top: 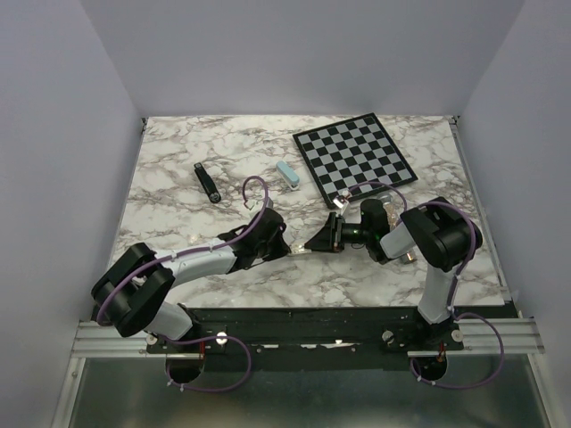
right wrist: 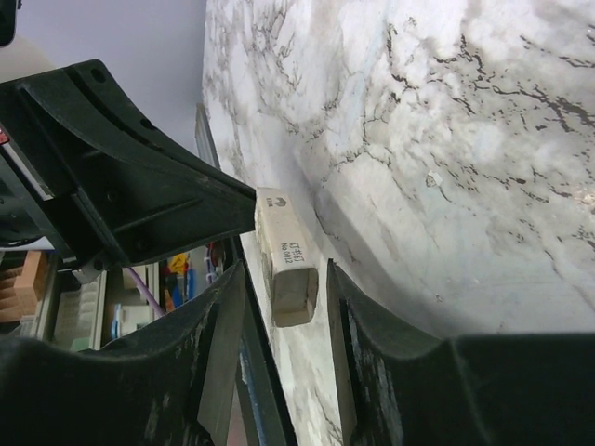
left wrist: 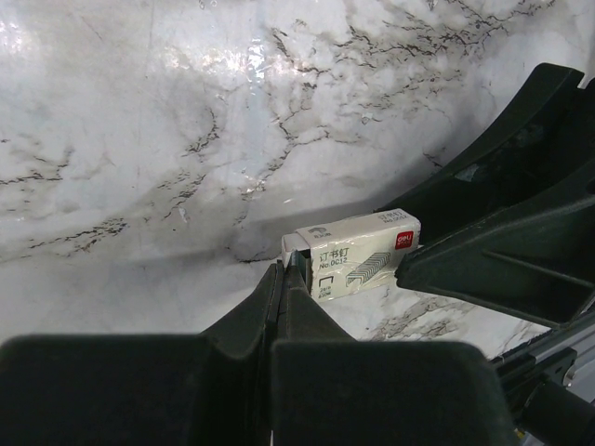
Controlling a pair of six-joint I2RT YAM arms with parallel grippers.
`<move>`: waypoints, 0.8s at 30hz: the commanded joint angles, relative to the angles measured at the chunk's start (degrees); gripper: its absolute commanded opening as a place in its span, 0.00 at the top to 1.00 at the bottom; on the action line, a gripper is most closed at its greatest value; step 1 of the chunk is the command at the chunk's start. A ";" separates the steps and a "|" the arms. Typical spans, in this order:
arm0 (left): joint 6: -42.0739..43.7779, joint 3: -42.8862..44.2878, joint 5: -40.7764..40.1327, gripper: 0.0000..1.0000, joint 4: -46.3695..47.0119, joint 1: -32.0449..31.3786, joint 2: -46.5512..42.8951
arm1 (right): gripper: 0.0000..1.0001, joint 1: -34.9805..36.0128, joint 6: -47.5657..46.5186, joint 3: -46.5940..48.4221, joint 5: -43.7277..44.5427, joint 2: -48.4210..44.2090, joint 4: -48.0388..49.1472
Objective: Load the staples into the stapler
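Observation:
The black stapler point(top: 207, 184) lies shut on the marble table at the back left, away from both arms. At mid table the two grippers meet at a small cream staple box point(top: 301, 251). My left gripper point(left wrist: 283, 269) is shut, pinching the thin end flap of that box point(left wrist: 358, 258), which hangs just above the marble. My right gripper point(right wrist: 284, 279) is open around the box's other end point(right wrist: 290, 269), with a gap on each side and neither finger touching. The staples themselves do not show.
A chessboard point(top: 352, 156) lies at the back right, just beyond the right arm. A small light-blue block point(top: 287, 174) rests between it and the stapler. The table's near edge runs well clear of the box.

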 commanded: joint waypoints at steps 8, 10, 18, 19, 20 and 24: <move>0.51 1.64 -0.12 1.00 0.66 -0.74 0.22 | 0.69 -0.28 0.04 -0.31 -2.51 0.92 2.85; 0.68 1.55 -0.65 1.00 -0.12 -0.74 -0.39 | 0.73 -0.28 -0.04 -0.31 -2.59 0.66 2.76; 1.65 0.23 -3.46 1.00 -3.73 0.14 -3.11 | 0.76 -0.89 -0.31 -0.66 -2.95 0.13 2.85; 1.91 0.14 -3.99 1.00 -4.34 0.23 -3.38 | 0.76 -1.07 -0.39 -0.84 -2.95 0.04 2.85; 2.09 -0.03 -4.08 1.00 -4.61 0.41 -3.55 | 0.76 -1.15 -0.39 -0.84 -2.95 -0.04 2.85; 2.62 -0.39 -5.13 1.00 -5.75 0.76 -4.17 | 0.76 -1.51 -0.48 -1.02 -3.03 -0.31 2.85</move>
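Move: The small staple box hangs between the hands, its open end in the left fingers, its middle roughly 2 cm to the left hand's right and 2 cm to the right hand's left, level with both. The blue stapler lies about 21 cm ahead of the left hand, 1 cm to its left and 2 cm lower. The chessboard's middle is some 26 cm ahead of the right hand, 13 cm to its right and 4 cm lower. The staple box's free end, straddled by the open right fingers, gets pinched between them as they close to about half their gap, the right hand staying nearly in place. The left fingers keep their shut hold on the box's open end. Towards the finish both hands lift a little, roughly 1 cm, with almost no turn. ##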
